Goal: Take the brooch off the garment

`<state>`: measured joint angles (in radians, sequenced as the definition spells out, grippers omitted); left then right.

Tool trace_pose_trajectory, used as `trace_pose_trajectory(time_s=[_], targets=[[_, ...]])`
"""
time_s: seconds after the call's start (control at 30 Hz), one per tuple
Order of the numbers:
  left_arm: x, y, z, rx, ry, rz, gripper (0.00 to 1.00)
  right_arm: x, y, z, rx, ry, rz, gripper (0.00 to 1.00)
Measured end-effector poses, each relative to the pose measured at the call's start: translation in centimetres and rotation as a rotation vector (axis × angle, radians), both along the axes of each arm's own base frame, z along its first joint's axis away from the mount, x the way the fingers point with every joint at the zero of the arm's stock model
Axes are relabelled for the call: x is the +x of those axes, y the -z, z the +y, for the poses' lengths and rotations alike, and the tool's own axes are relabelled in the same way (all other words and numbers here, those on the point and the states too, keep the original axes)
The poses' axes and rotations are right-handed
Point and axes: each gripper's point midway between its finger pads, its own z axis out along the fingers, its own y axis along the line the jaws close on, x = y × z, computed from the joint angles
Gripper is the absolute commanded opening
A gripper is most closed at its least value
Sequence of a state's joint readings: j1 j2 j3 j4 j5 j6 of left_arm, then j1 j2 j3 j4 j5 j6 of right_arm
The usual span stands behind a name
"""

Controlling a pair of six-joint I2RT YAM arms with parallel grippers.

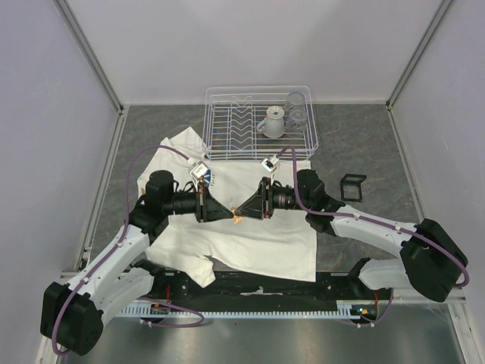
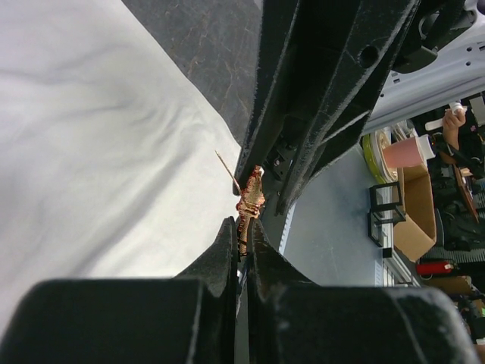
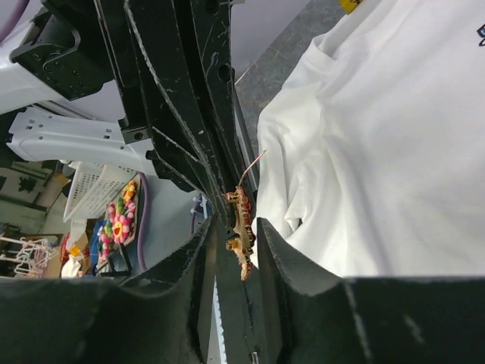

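The brooch (image 1: 237, 218), a tiny orange-red pin with its thin needle sticking out, hangs well above the white garment (image 1: 250, 243) where both arms meet tip to tip. My left gripper (image 1: 229, 214) is shut on one end of the brooch (image 2: 248, 205), pinched between its two black fingers (image 2: 227, 243). From the opposite side, my right gripper (image 1: 244, 212) has its fingers on either side of the brooch (image 3: 241, 227), with a gap on each side, so it is open. The garment (image 2: 98, 152) lies spread flat below, with folds near the sleeve (image 3: 303, 205).
A white wire dish rack (image 1: 258, 89) stands at the back, overlapping the shirt's top edge, with a white cup (image 1: 274, 121) and a clear glass (image 1: 297, 114) in it. A small black frame (image 1: 352, 186) sits on the grey table right of the shirt.
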<state>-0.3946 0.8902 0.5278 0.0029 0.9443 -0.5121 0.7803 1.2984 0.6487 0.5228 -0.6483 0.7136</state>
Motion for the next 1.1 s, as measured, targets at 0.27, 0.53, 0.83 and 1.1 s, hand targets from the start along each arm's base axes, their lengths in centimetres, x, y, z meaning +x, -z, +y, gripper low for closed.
trace_pose_trajectory(time_s=[0.27,0.53,0.83,1.1], targets=[[-0.3,-0.4,-0.1,-0.015,0.024,-0.012,0.02,-0.2,-0.2,-0.2,0.02,-0.009,0.006,0.18],[-0.3,-0.6,-0.2,-0.023,0.026,-0.019,0.02,-0.5,0.0,0.4,0.046,-0.052,0.022,0.0],[0.1,-0.7,0.0,-0.019,-0.01,-0.009,0.46,-0.4,0.0,0.4,0.048,-0.054,0.018,0.0],[1.6,-3.4,0.8,-0.074,-0.154,-0.013,0.79,-0.5,0.2,0.3,0.043,-0.055,0.02,0.0]])
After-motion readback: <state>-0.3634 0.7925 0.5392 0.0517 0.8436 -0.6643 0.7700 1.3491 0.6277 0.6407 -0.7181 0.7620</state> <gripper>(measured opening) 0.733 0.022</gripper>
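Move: The brooch is still pinched in the left fingertips, roughly 2 cm to the right of the left hand and 1 cm below it. From the right hand it lies about 1 cm to the left, 1 cm back and 1 cm down, between the half-open fingers. From the right hand, the blue flower patch on the garment lies some 10 cm ahead, 11 cm to the left and 18 cm lower. Shut the right gripper on the brooch right where it is, turning that wrist only a few degrees, and keep it pinched there. Once it is held, open the left fingers wide and draw the left gripper off the brooch, up about 3.5 cm and a little forward, the wrist swinging some 10 degrees counter-clockwise. ##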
